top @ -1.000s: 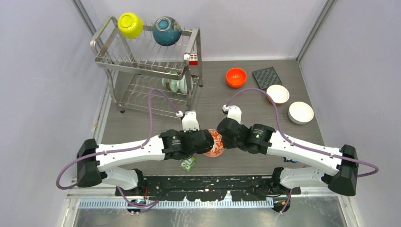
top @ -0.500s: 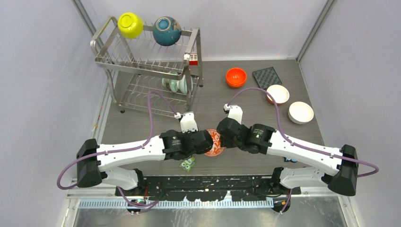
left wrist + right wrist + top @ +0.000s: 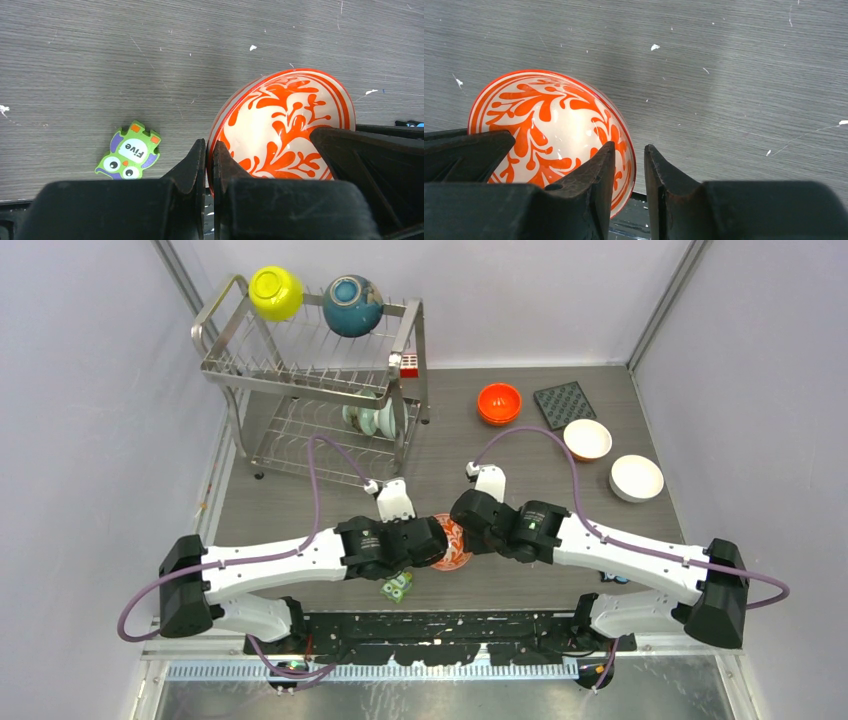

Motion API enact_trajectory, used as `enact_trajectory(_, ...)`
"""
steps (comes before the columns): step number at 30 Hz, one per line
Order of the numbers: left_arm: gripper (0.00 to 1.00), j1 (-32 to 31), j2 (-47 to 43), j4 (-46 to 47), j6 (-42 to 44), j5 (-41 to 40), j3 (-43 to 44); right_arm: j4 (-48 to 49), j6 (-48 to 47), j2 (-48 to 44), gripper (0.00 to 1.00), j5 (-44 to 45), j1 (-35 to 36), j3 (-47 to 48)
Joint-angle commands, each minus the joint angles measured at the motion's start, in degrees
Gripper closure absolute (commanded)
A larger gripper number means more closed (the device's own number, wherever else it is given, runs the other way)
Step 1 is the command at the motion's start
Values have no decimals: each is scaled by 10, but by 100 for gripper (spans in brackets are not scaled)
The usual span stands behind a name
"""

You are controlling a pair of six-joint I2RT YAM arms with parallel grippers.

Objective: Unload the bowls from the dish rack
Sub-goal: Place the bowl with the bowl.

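A white bowl with red flowers [image 3: 453, 544] hangs tilted just above the table's near edge, between both wrists. My left gripper [image 3: 209, 150] is shut on its rim [image 3: 216, 131]. My right gripper [image 3: 630, 150] is open, its fingers standing either side of the opposite rim with a gap. The same bowl [image 3: 554, 115] fills the left of the right wrist view. The dish rack [image 3: 300, 370] stands at the back left. A yellow-green bowl [image 3: 276, 292] and a dark teal bowl [image 3: 352, 305] rest on its top tier. Pale green and white bowls [image 3: 372, 420] stand on its lower tier.
On the table at the right are an orange bowl [image 3: 499, 403], two white bowls [image 3: 587, 439] [image 3: 636, 478] and a dark square mat [image 3: 565, 403]. A green owl toy [image 3: 397, 588] lies under my left wrist. A red-white block [image 3: 409, 365] is clipped on the rack.
My right gripper has opened off the flowered bowl's rim. Both wrists and the bowl have shifted slightly left.
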Motion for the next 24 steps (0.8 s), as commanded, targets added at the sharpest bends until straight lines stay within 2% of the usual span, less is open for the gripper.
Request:
enact_trajectory(1, 100, 4, -28, 34, -17, -23, 4, 20, 10, 4, 70, 4, 2, 13)
enact_trajectory(5, 100, 4, -30, 40, -18, -21, -2, 23, 10, -1, 82, 5, 2, 10)
enact_trajectory(8, 100, 4, -33, 48, -20, -20, -9, 22, 10, -5, 95, 9, 2, 10)
enact_trajectory(9, 95, 4, -35, 53, -18, -19, -11, 21, 12, -6, 99, 11, 2, 10)
enact_trajectory(11, 73, 4, -40, 59, -10, -16, -16, 15, 15, -10, 99, 13, 2, 12)
enact_trajectory(16, 3, 4, -60, 34, 19, -26, -3, -18, 11, -27, 99, 36, 1, 32)
enact_trajectory(20, 0, 3, -89, -9, 55, -46, 24, -65, -20, -27, 99, 74, -6, 61)
enact_trajectory(24, 0, 4, -151, -21, 102, -68, 15, -101, -59, -33, 99, 79, -49, 93)
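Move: The patterned bowl is off the table, mouth up, its left rim already pinched by the left hand: its middle is about 5 cm right, 1 cm ahead and 2 cm below. From the right hand, whose part-open fingers straddle the opposite rim, it is some 5 cm left, 1 cm ahead and 2 cm below. The owl toy is roughly 7 cm left and 7 cm back of the left hand; the white bowl is some 33 cm right and 12 cm ahead of the right. Both lie about 13 cm lower. The right fingers close and pinch the bowl's right rim with that hand almost still; then the left fingers open wide and let go of the left rim. The left hand lifts away, about 4 cm up and slightly left, while the right carries the bowl some 3 cm to the right and a little up, tilting its left side down slightly. ##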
